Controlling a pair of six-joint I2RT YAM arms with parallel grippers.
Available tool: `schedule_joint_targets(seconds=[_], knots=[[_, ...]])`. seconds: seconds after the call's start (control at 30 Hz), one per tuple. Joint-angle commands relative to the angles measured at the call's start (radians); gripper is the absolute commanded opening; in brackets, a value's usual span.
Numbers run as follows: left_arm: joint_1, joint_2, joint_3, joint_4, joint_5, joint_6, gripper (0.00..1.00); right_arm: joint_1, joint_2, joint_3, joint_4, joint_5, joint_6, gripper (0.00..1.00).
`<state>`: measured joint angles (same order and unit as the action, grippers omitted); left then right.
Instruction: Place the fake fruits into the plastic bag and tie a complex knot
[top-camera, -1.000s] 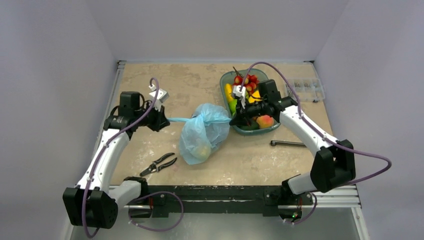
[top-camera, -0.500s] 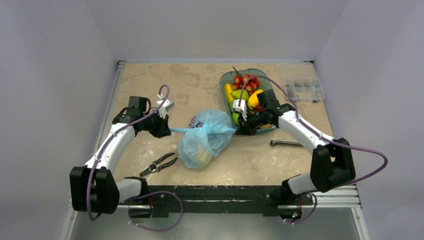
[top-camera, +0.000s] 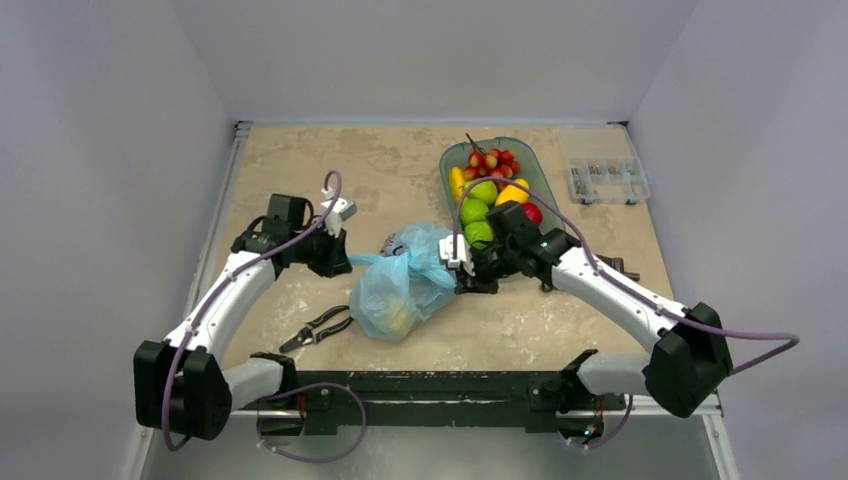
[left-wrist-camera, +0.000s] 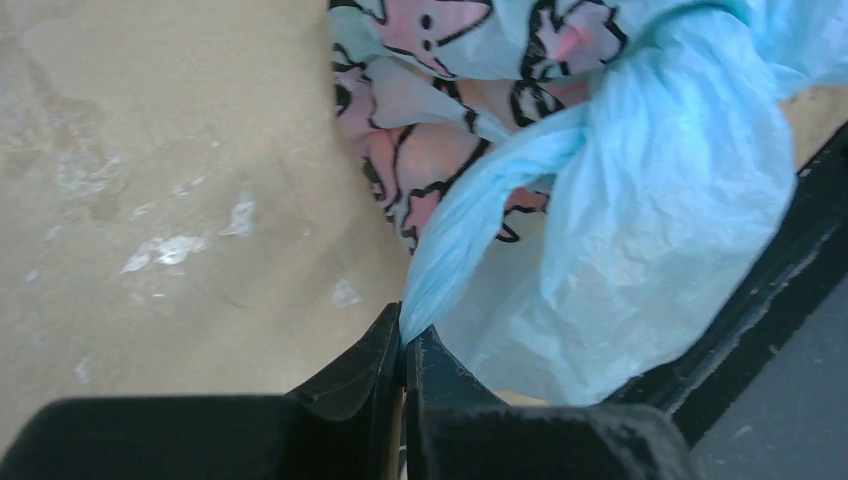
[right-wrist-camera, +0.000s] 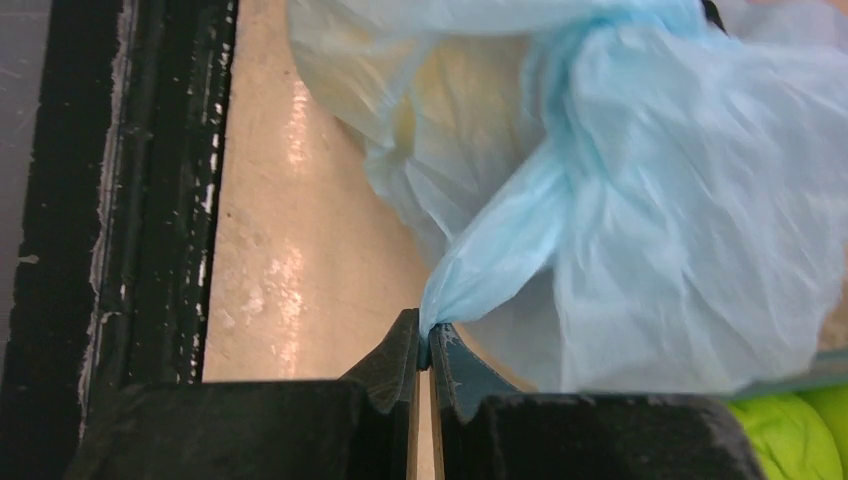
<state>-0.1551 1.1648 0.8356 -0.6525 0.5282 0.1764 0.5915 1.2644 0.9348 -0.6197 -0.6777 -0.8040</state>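
The light-blue plastic bag (top-camera: 405, 288) lies mid-table with a yellowish fake fruit (top-camera: 399, 318) showing through it. Its handles are bunched into a knot (top-camera: 405, 252) on top. My left gripper (top-camera: 346, 264) is shut on the left tail (left-wrist-camera: 470, 230) of the bag (left-wrist-camera: 650, 230), with a separate pink cartoon-printed item behind it. My right gripper (top-camera: 462, 276) is shut on the right tail (right-wrist-camera: 490, 265), which leads up to the knot (right-wrist-camera: 575, 60). Both tails hang a little slack. More fake fruits (top-camera: 490, 188), green, red and yellow, fill the teal dish (top-camera: 541, 172).
Pliers (top-camera: 318, 328) lie near the front edge, left of the bag. A clear compartment box (top-camera: 605, 178) sits at the back right. A dark metal tool (top-camera: 625, 268) is partly hidden behind the right arm. The black front rail (right-wrist-camera: 130, 200) runs close to the bag.
Both grippers moved inward toward the bag and nearer the front edge, still gripping the tails. The stretched tails went slack and the bag slid slightly forward. The right arm still reaches over the front of the dish.
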Motion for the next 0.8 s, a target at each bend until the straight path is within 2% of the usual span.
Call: schedule_joint_targets(seconds=[0.0,0.1,0.17,0.23,0.37,0.47,0.57,0.67,0.77], knots=[[-0.044,-0.019,0.019,0.066,0.082,-0.215,0.0,0.076,0.041,0.074,0.109,0.023,0.12,0.0],[-0.06,-0.013,0.039,0.169,0.232,-0.321,0.0,0.103,0.101,0.192,0.167,-0.014,0.213,0.0],[-0.083,-0.032,0.047,0.316,0.305,-0.414,0.0,0.119,0.14,0.274,0.223,-0.032,0.276,0.0],[-0.106,-0.038,0.07,0.425,0.329,-0.497,0.0,0.127,0.181,0.326,0.288,-0.039,0.341,0.0],[-0.116,-0.007,0.153,0.542,0.355,-0.563,0.0,0.128,0.253,0.402,0.391,-0.07,0.455,0.0],[-0.099,-0.034,0.169,0.499,0.349,-0.512,0.0,0.1,0.244,0.43,0.411,-0.075,0.521,0.0],[-0.018,-0.086,0.108,0.439,0.328,-0.479,0.0,0.025,0.202,0.409,0.396,-0.09,0.547,0.0],[0.066,-0.096,0.053,0.311,0.26,-0.392,0.0,-0.047,0.177,0.358,0.306,-0.085,0.493,0.0],[0.116,-0.073,-0.001,0.237,0.127,-0.35,0.0,-0.089,0.162,0.284,0.203,-0.07,0.371,0.0]])
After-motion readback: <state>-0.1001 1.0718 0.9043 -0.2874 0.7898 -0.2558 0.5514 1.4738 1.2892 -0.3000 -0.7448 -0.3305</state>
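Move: The left gripper grips one gathered end of the bag. The bag's twisted neck lies about 12 cm to its right and 1 cm ahead, with the fruit-filled part 9 cm right and 8 cm back, and the pliers on the table about 6 cm left and 12 cm back. For the right gripper, holding the other end, the neck is some 10 cm left and 4 cm ahead, and the fruit basket roughly 9 cm right and 18 cm ahead. Keep both grippers shut on the bag's ends and swing them upwards and in towards each other, left about 14 cm up and 9 cm right, right nearly as far both ways and also forward, tilting their fingers up 20 to 30 degrees. Then, still high, draw the two ends partway apart again. ##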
